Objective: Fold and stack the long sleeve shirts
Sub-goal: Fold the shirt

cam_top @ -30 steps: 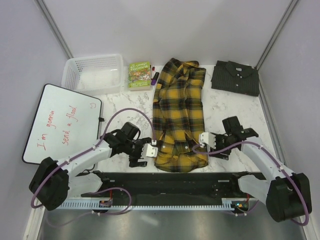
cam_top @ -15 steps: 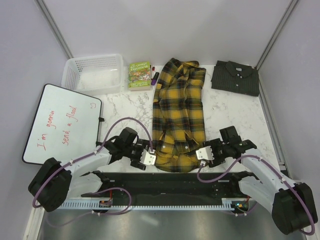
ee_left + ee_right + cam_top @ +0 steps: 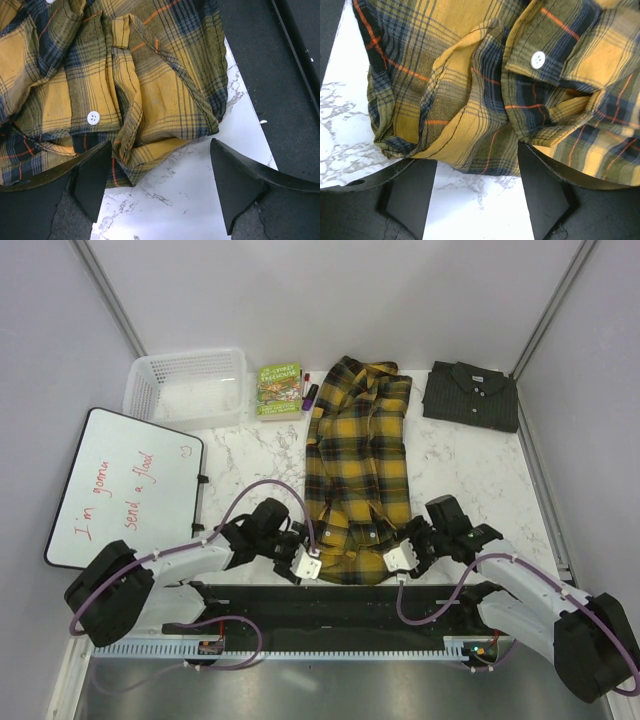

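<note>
The yellow-and-black plaid shirt (image 3: 358,465) lies lengthwise down the middle of the marble table, folded narrow, collar at the far end. Its near hem (image 3: 150,150) bunches in folds just ahead of my left gripper (image 3: 309,562), which stands open at the hem's left corner with bare marble between its jaws. My right gripper (image 3: 397,558) is open at the hem's right corner (image 3: 470,145); its fingertips (image 3: 542,185) sit at the cloth's edge, and cloth overlaps their tops. The dark charcoal shirt (image 3: 471,395) lies folded at the far right.
A white plastic basket (image 3: 187,387) stands at the far left, with a green book (image 3: 279,389) and markers (image 3: 309,392) beside it. A whiteboard (image 3: 125,485) with red writing lies on the left. A black rail (image 3: 330,605) runs along the near table edge.
Both grippers have moved inward, closing in from the shirt's sides onto the two corners of its near hem. The shirts have not moved.
</note>
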`<move>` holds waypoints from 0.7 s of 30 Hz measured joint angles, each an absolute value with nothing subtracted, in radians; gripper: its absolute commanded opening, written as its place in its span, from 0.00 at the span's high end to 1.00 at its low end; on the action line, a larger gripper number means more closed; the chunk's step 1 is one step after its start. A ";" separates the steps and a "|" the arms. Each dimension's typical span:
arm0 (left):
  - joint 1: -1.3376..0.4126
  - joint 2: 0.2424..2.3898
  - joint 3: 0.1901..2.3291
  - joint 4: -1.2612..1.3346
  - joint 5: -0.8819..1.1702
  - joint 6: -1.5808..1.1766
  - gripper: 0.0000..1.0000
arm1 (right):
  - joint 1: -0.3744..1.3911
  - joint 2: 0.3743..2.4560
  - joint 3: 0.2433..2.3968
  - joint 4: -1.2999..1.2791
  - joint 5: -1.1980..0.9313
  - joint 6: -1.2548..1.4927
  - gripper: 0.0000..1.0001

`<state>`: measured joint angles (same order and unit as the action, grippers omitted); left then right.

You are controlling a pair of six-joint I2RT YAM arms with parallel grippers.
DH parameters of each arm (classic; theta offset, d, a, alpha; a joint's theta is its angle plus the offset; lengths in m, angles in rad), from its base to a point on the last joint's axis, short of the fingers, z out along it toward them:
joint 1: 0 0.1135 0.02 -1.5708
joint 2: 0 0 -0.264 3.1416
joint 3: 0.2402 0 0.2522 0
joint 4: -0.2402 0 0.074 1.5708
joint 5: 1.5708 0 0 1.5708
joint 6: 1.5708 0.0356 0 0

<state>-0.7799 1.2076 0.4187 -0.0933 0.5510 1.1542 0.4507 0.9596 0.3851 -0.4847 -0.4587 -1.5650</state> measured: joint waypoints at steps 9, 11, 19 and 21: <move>-0.801 1.279 0.459 -0.095 0.546 1.180 0.56 | 0.495 0.992 0.364 -0.392 -0.457 -1.583 0.51; -0.807 1.291 0.463 -0.097 0.540 1.185 0.73 | 0.504 1.001 0.361 -0.377 -0.453 -1.573 0.66; -0.891 1.272 0.480 -0.157 0.482 1.140 0.98 | 0.553 0.895 0.336 -0.449 -0.433 -1.504 0.98; -0.935 1.212 0.480 -0.201 0.474 1.103 0.98 | 0.574 0.820 0.341 -0.521 -0.435 -1.470 1.00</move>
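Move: The folded shirt's near-left hem corner is about 2 cm right of the left hand, level with it front to back, 2 cm below. From the right hand, the near-right corner is some 2 cm left and 2 cm below. Each hand has a cuff button roughly 4 cm ahead, 5 cm inward, and the table's front edge about 5 cm straight back. Both hands sink 1 cm, shut, pinching the shirt's hem corners, then drag them back about 3 cm, rising slightly. ##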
